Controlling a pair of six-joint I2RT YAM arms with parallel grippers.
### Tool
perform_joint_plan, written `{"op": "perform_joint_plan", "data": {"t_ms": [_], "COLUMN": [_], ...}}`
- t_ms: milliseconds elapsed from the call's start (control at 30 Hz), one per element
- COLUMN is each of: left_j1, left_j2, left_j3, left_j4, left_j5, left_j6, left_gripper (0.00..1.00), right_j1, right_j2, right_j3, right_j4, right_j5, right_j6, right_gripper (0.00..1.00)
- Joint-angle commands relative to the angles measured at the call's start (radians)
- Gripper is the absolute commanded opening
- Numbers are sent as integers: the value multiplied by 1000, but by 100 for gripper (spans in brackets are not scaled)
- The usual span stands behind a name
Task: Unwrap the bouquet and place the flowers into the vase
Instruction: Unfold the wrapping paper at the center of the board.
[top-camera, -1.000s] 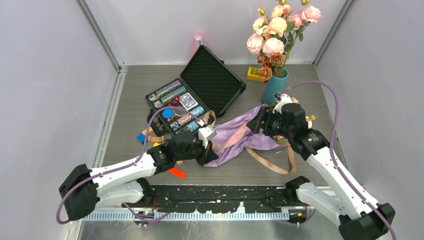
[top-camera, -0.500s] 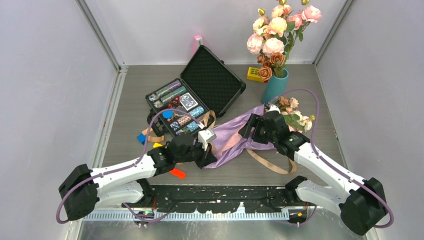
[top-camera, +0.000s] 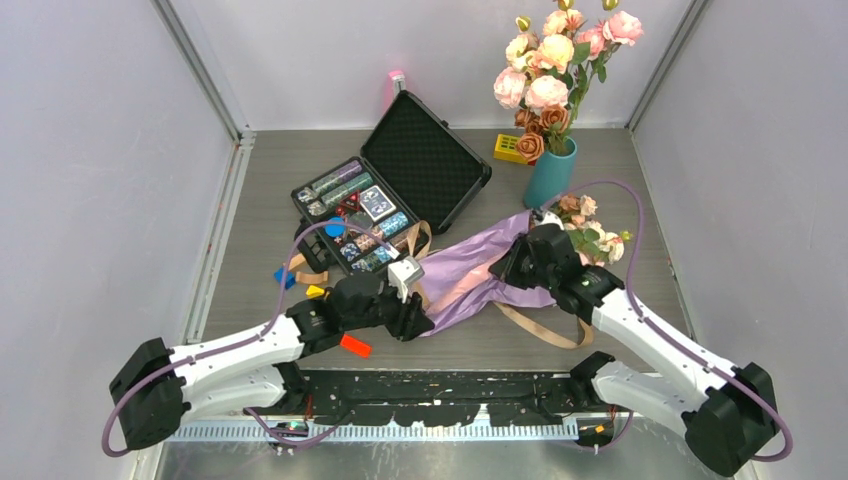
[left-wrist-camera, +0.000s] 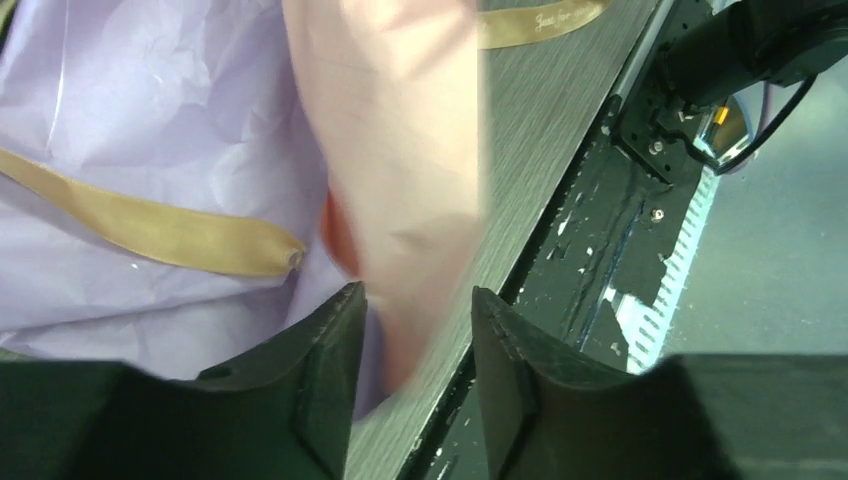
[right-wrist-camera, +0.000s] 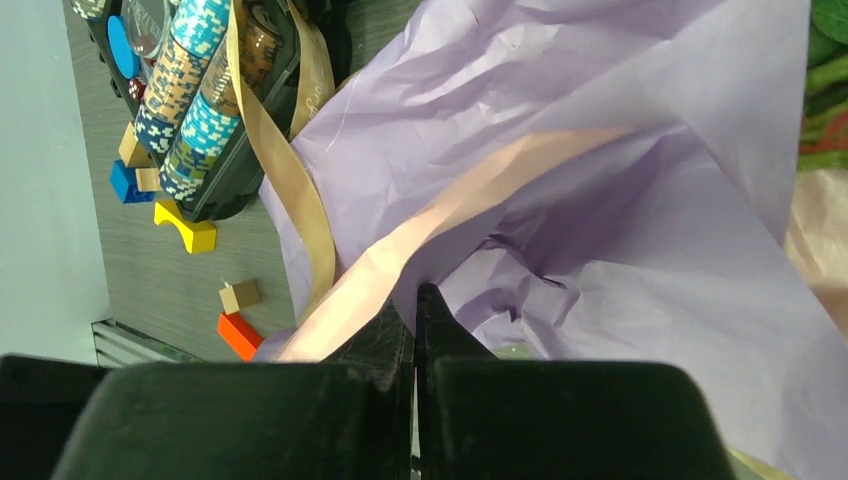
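Note:
The bouquet's crinkled lilac paper (top-camera: 470, 272) lies spread open mid-table, with pink lining and a tan ribbon (left-wrist-camera: 150, 232) across it. The flowers (top-camera: 592, 238), small pink and peach roses with green leaves, lie at its right end, below the teal vase (top-camera: 550, 175). The vase holds a bigger bunch of pink-cream roses. My left gripper (top-camera: 420, 318) sits at the paper's near-left corner; in its wrist view the fingers (left-wrist-camera: 335, 340) stand apart with blurred pink paper (left-wrist-camera: 410, 150) in the gap. My right gripper (top-camera: 508, 265) is shut, pinching a fold of lilac paper (right-wrist-camera: 600, 150) at its tips (right-wrist-camera: 414, 295).
An open black case (top-camera: 425, 160) with poker chips stands behind the paper. Small coloured blocks lie near the left arm, among them an orange one (top-camera: 353, 346). A yellow block (top-camera: 508, 148) sits beside the vase. Loose ribbon (top-camera: 545, 332) loops toward the front edge.
My right gripper came down and closed on the lilac paper. My left gripper has opened, and its arm slid slightly toward the near edge.

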Motion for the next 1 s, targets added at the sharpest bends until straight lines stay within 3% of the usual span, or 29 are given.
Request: {"op": "perform_joint_plan", "data": {"t_ms": [0,100,367,600,733,833,967], "left_j1": [-4,-4,-4,-4,-3,0,47], "left_j2": [-49,-70,-92,-45,24,87,214], "left_j3": [25,34,66,97,110,140,212], "left_j4": [-19,-9,72,94,30,-16,-30], "left_j5": [29,83,193,133,-24,-142,-87], "left_j6": [-46,-67,-172,-253,-277,-233,-134], "left_gripper": [54,68,75,77,77,80,83], "right_j1": [6,7,7,7,6,7,7], "right_j2": [-96,-154,-225,-279,-289,-294,-300], "right_j3": [48,58,78,91,84,78,64], "right_j4": [-127,-222,-415,-526,-536,-536,-530], "right_j5": [12,6,-2,-2,-2,-19,-46], "right_j6": [-5,4,26,33,44,49,53], "right_gripper": [0,0,0,0,0,0,0]}}
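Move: The left hand sits at the wrapping paper's near-left corner; the paper's middle lies about 13 cm ahead, 12 cm right and 5 cm below, and the orange block is 16 cm left, 4 cm back. The right hand already pinches a flap over the paper's middle, with the ribbon loop on the board some 12 cm back, 12 cm right and 8 cm below. From the right hand, the flowers are roughly 9 cm ahead and 21 cm right, and the vase 17 cm ahead, 11 cm right. Right hand draws its pinched flap 10 cm back-right; left opens, rises 6 cm, then sinks forward over paper. ##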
